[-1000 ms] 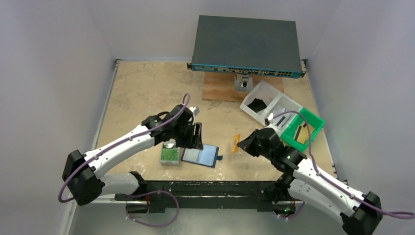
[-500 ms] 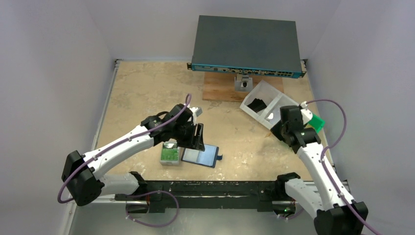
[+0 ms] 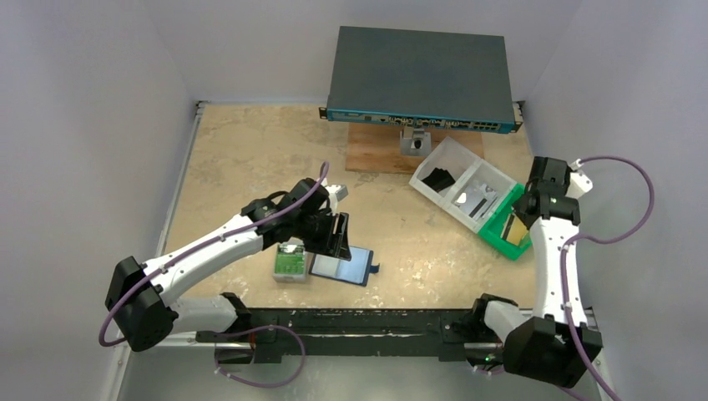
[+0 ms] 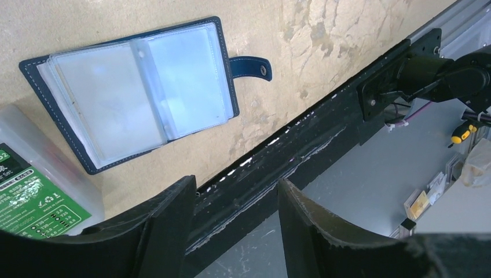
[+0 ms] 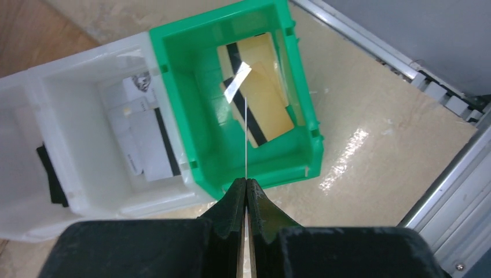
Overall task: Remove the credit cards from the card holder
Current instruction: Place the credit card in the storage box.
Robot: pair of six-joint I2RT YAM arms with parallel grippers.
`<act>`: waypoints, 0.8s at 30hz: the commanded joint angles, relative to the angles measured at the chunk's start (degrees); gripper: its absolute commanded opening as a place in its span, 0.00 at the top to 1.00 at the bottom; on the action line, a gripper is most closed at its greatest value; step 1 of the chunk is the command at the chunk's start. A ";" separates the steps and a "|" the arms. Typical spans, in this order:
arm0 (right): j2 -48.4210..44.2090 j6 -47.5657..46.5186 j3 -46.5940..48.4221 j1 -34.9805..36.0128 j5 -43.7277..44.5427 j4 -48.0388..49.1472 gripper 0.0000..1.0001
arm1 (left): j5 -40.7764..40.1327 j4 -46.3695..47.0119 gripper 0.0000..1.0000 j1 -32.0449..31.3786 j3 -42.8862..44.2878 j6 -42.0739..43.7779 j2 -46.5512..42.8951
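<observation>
The card holder (image 3: 342, 266) lies open on the table, a navy wallet with clear sleeves (image 4: 133, 92) and a snap tab. My left gripper (image 3: 338, 238) hangs just above its far edge, open and holding nothing (image 4: 235, 185). My right gripper (image 5: 246, 182) is shut on one of the credit cards (image 5: 246, 139), seen edge-on as a thin line, over the green bin (image 5: 301, 87). Two tan-gold credit cards with dark stripes (image 5: 257, 110) lie inside that bin. In the top view the right gripper (image 3: 524, 209) is at the table's right side above the green bin (image 3: 501, 238).
A grey case with a green label (image 3: 289, 261) sits right beside the card holder on its left. White bins (image 3: 455, 180) adjoin the green bin and hold white and black items. A network switch (image 3: 417, 79) on a wooden board (image 3: 376, 150) stands at the back.
The right arm has swung from mid-table to the right side, carrying the card to above the green bin. The left arm has barely moved.
</observation>
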 commanded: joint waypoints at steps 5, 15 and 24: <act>5.65 -3.04 0.17 -4.78 -2.40 5.14 1.00 | 2.23 2.39 0.47 -0.04 -1.04 1.26 -0.88; 14.04 -2.38 1.42 -4.76 -1.24 9.08 0.95 | 1.77 1.69 0.46 0.16 -1.24 1.53 -1.79; 15.65 -5.43 2.82 -4.81 -4.02 9.30 0.64 | 0.57 0.33 0.46 0.32 -0.64 1.87 -1.50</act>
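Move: The credit card, still pinched on edge in the right fingers, is bound for the storage box's green compartment, whose middle lies about 4 cm ahead of the right hand, 5 cm to its right and 11 cm below. The yellow cards inside lie 3 cm ahead and 6 cm right; the white middle compartment is about 8 cm ahead and 6 cm left. From the left hand the green compartment is roughly 12 cm ahead, 46 cm right. The credit card is carried down into the green compartment by the right hand, which first eases a couple of centimetres right, then sinks nearly 6 cm while reaching some 3 cm forward, its fingers tipping about 10 degrees steeper. Once low, the shut fingers open to about a third and let go of the card above the yellow ones. ##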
